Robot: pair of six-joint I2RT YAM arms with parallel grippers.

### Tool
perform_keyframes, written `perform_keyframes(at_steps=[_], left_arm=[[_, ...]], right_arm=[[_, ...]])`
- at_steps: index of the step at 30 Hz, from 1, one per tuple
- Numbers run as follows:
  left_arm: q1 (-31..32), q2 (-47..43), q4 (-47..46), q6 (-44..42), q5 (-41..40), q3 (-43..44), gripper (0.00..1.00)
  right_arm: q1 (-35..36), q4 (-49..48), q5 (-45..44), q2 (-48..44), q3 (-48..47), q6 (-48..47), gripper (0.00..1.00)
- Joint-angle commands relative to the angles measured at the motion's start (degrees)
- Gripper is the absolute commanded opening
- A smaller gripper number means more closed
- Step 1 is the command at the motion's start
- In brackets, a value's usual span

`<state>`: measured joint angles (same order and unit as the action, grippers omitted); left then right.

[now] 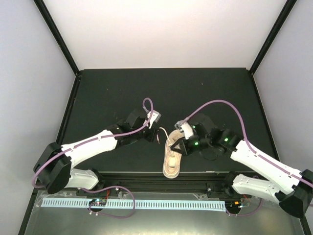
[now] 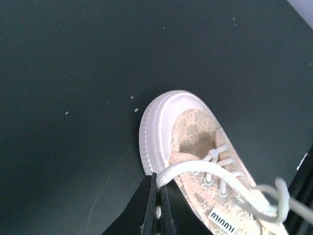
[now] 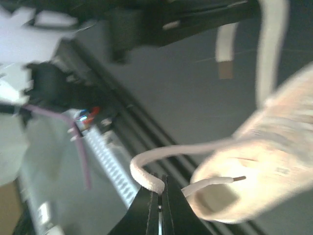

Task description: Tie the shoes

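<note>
The small beige-pink sneaker (image 1: 172,161) lies at the table's near edge between the arms, lengthwise front to back. My left gripper (image 1: 155,130) sits just left of its far end. In the left wrist view the gripper (image 2: 158,182) is shut on a cream-white lace (image 2: 215,171) that runs across the laced upper of the sneaker (image 2: 195,137). My right gripper (image 1: 177,146) hangs over the shoe's upper. In the right wrist view the gripper (image 3: 157,188) is shut on a bend of the other lace (image 3: 146,169), drawn away from the sneaker (image 3: 266,156).
The black mat (image 1: 166,93) ends at a dark rail (image 1: 161,183) just below the shoe. A white perforated strip (image 1: 132,203) and purple cables (image 1: 215,104) lie near the arm bases. Black frame posts (image 1: 58,36) stand at the back corners.
</note>
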<state>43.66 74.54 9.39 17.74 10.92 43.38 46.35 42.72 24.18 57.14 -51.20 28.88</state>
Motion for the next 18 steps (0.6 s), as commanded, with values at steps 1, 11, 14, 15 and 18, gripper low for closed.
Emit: perform_keyframes(at_steps=[1,11,14,15,18], left_arm=[[-0.3,2.2,-0.6,-1.5,3.3,4.4,0.02],[-0.3,1.9,-1.8,-1.9,7.8,6.5,0.02],[-0.3,1.6,-2.8,-2.6,10.3,5.9,0.01],[-0.2,1.6,-3.4,-2.7,11.2,5.7,0.01],[-0.2,1.1,-6.4,-2.6,14.8,4.8,0.02]], right_arm=[[8.1,-18.8,10.9,3.1,2.3,10.1,0.02],[13.1,-16.5,-8.2,9.5,-2.6,6.4,0.72],[11.6,-10.1,-16.3,5.1,-3.7,2.6,0.84],[10.1,-9.3,-17.0,3.0,-3.3,1.9,0.85],[3.2,-11.9,-12.7,-1.0,0.2,-0.6,0.83]])
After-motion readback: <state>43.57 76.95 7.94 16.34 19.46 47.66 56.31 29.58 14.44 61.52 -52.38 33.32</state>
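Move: About 7 cm back and 5 cm left of the right hand, roughly 18 cm below, is the bare table left of the shoe's heel, where its held lace is taken. The shoe's middle is almost straight under this hand, some 14 cm down and 1 cm right; the left fingertips are about 7 cm ahead, 6 cm left and a little lower. From the left hand, the shoe's middle is about 7 cm back, 7 cm right and 9 cm below. Swinging left and somewhat back from over the shoe, the right hand carries its lace about 9 cm at nearly level height, the wrist turning some 15 degrees, and opens its fingers wide there to let go. It then comes back rightwards and forward, about 6 cm, rising slightly at the end. The left hand keeps its pinch on the other lace while easing about 3 cm right and 3 cm up. ##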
